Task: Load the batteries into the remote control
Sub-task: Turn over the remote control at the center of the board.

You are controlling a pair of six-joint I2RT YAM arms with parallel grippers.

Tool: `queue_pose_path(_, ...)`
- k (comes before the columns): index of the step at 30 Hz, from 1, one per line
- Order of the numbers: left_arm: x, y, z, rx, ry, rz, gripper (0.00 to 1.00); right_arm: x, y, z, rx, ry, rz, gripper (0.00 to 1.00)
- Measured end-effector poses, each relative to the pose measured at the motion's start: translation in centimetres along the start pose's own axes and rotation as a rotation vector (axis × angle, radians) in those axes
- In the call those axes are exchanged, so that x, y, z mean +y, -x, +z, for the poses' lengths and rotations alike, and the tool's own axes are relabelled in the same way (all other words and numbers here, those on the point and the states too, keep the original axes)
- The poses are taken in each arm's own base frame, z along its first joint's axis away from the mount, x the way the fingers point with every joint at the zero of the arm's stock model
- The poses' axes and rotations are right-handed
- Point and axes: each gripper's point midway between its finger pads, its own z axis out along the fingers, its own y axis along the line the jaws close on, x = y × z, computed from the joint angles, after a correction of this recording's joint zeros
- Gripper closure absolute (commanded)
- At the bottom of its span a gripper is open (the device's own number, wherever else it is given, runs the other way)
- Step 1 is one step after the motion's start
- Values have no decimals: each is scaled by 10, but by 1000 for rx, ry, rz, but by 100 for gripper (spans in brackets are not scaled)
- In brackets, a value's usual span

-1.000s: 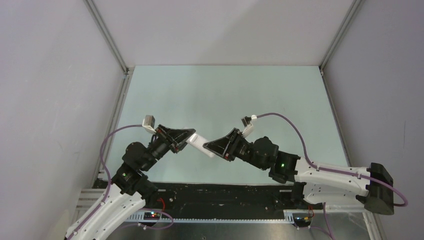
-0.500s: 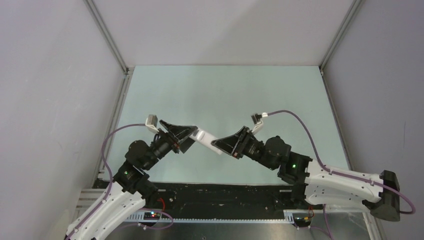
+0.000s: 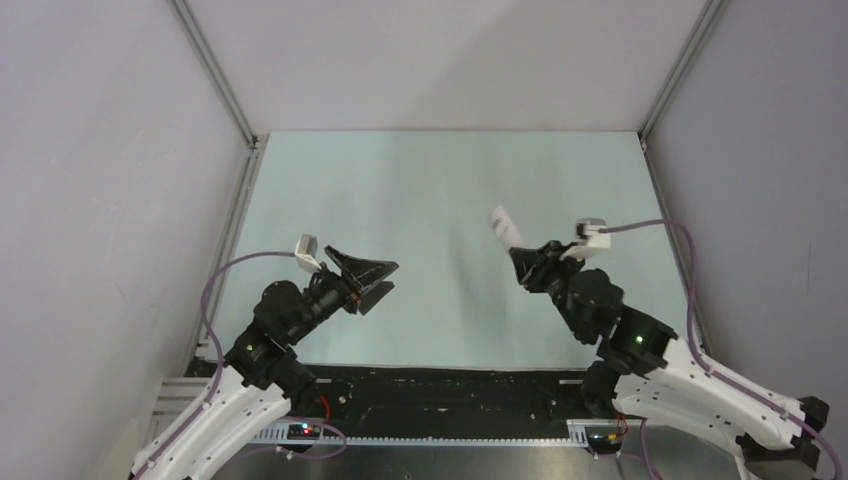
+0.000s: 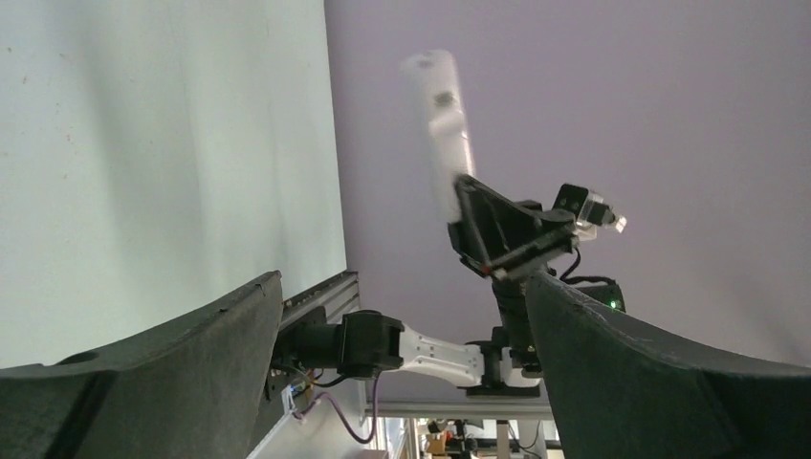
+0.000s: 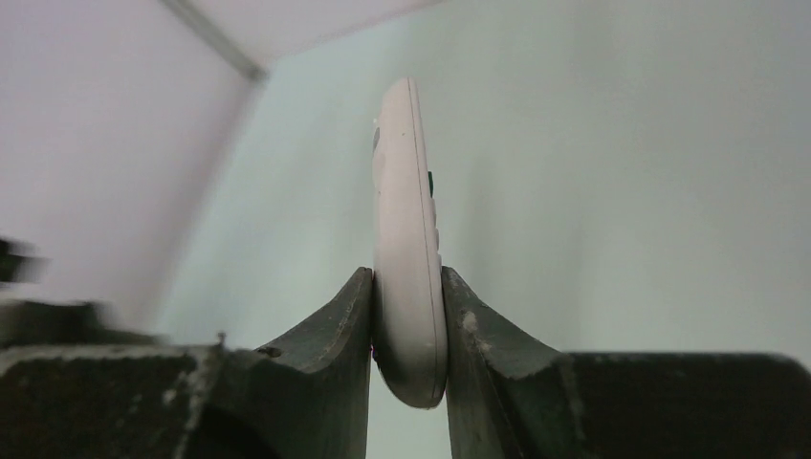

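My right gripper (image 3: 521, 256) is shut on the lower end of the white remote control (image 3: 504, 226) and holds it up above the right middle of the pale green table (image 3: 400, 180). In the right wrist view the remote control (image 5: 408, 229) stands edge-on between my two fingers (image 5: 335, 335), its buttons facing right. My left gripper (image 3: 385, 278) hangs open and empty at the left, well apart from it. The left wrist view shows the remote control (image 4: 438, 115) held by the right gripper (image 4: 497, 234) ahead of my wide-open left gripper (image 4: 404, 282). The batteries are out of view.
Grey enclosure walls with aluminium corner posts (image 3: 215, 75) close in the table on three sides. A black strip and cable rail (image 3: 440, 385) run along the near edge by the arm bases. Purple cables (image 3: 215, 290) loop off both wrists.
My left gripper opened and let go of the remote control, then sank slightly. My right arm swung right and away with the remote, turning it toward the far side of the table.
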Motion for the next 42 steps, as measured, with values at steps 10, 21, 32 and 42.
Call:
queue_pose_path(10, 13, -6, -3, 33, 46, 62, 0, -84, -67, 59, 263, -282, -829, 100)
queue_pose_path(21, 11, -6, -8, 34, 54, 85, 0, -131, -109, 104, 449, -356, -1184, 100)
queue_pose_path(32, -12, -1, -12, 16, 12, 95, 0, -138, -146, 119, 494, -474, -1383, 100)
queue_pose_path(42, -10, 0, -10, 11, 23, 93, 0, -148, -169, 124, 485, -662, -1466, 100)
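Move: The right hand holds the remote control, its middle about 5 cm ahead of that hand, 3 cm left and level. The bare spot near the board's centre where it is headed lies some 14 cm forward, 4 cm left and 27 cm below the right hand. The open left gripper is about 25 cm left of the right hand, 4 cm back and slightly lower. From the left hand that spot is roughly 17 cm forward, 20 cm right and 24 cm down. Downward, about 23 cm, the right hand brings the remote control towards the bare middle of the board, reaching forward some 10 cm over the first half or so. As it sinks, it rolls about 95 degrees, left side down, fastest at the start, ending with the fingers slanting forward and down. They keep their grip on the remote control throughout. ##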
